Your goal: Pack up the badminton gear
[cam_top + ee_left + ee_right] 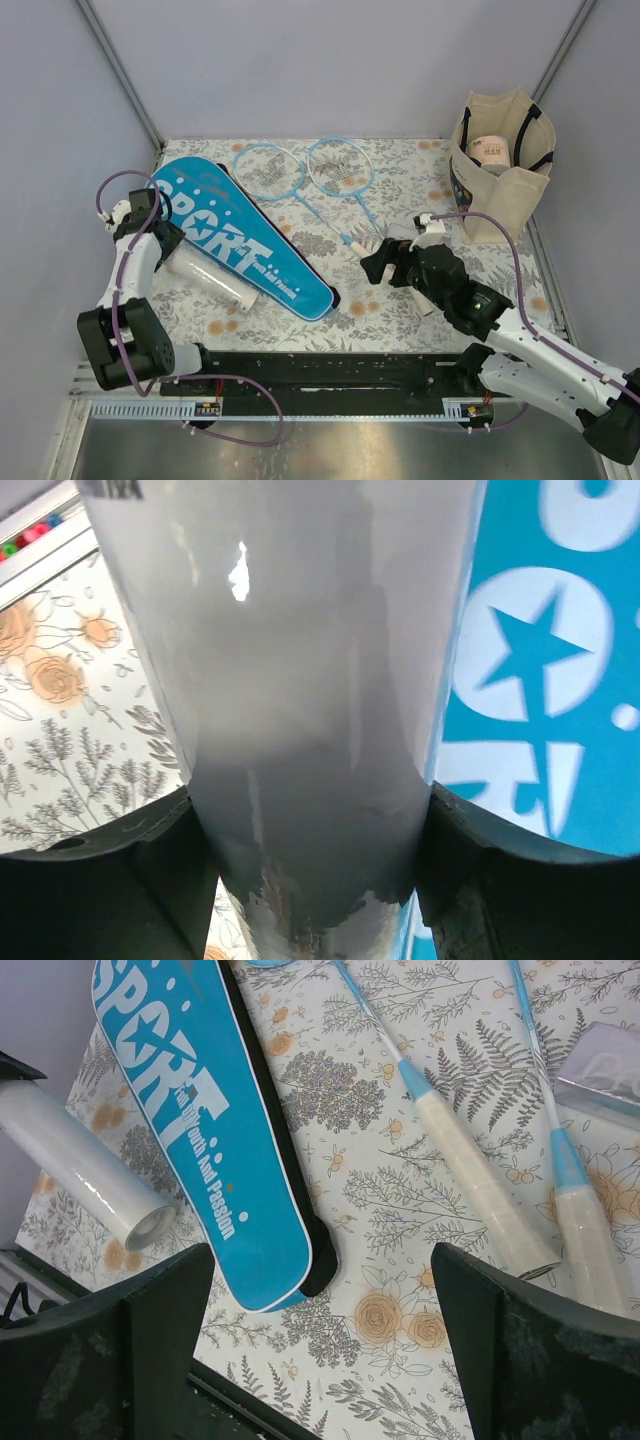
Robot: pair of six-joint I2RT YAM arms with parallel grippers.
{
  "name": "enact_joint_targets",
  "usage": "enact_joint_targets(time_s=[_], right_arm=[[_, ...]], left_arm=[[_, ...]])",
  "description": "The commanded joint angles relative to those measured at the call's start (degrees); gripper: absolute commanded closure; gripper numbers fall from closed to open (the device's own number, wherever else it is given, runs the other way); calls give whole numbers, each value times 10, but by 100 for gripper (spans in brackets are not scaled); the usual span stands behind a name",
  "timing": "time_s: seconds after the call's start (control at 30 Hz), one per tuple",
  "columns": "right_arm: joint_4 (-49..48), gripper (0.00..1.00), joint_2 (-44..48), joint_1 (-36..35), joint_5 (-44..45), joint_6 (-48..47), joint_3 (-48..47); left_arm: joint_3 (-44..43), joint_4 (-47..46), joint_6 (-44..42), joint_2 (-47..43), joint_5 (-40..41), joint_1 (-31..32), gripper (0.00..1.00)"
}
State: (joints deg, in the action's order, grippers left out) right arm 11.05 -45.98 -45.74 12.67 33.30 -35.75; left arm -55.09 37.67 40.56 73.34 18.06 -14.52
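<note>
A white tube (212, 277) is held over the floral table beside the blue "SPORT" cover (245, 240). My left gripper (168, 247) is shut on the tube's far end; in the left wrist view the tube (310, 680) fills the space between both fingers of the left gripper (310, 880). Two light-blue rackets (270, 168) (340, 165) lie behind the cover with their white handles (480, 1180) (590, 1240) pointing toward my right gripper (385, 258). The right gripper (320, 1340) hovers open over the racket handles.
A beige tote (505, 190) with black handles stands upright at the back right with a labelled roll (490, 150) inside. A clear plastic piece (605, 1060) lies by the racket shafts. Grey walls close in the left, back and right sides.
</note>
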Motion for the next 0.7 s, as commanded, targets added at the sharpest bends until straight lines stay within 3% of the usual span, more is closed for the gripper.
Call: enact_joint_targets(time_s=[0.0, 0.37, 0.47, 0.67], right_arm=[[-9, 1, 15, 2, 19, -31, 6], [-4, 0, 12, 1, 15, -52, 13], [10, 1, 14, 2, 27, -42, 12], [9, 0, 15, 2, 34, -28, 13]], left_arm=[[-10, 3, 9, 50, 59, -27, 37], [-5, -5, -19, 132, 60, -29, 20], [-13, 8, -7, 138, 68, -31, 10], [-51, 33, -12, 100, 72, -31, 7]])
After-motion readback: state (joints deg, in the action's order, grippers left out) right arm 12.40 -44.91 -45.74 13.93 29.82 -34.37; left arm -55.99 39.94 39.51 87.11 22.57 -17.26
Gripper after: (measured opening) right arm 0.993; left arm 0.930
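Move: Just to the left of the blue racket bag lies the bare strip of cloth meant for the shuttlecock tube that the left hand still grips, about 3 cm back from that hand, neither left nor right, and some 9 cm below. The bag's middle is roughly 17 cm to its right, 7 ahead; the left racket's is about 38 right, 14 ahead. From the idle right hand, the same strip lies about 51 cm left, 4 ahead and 16 below. Lowering the gripped tube about 6 cm, the left hand takes it down to the cloth beside the racket bag, easing some 2 cm left and 2 cm back while the wrist tips about 15 degrees, its fingers turning more straight down. Late in the descent the fingers spread to nearly wide open and let go, staying astride the tube. ##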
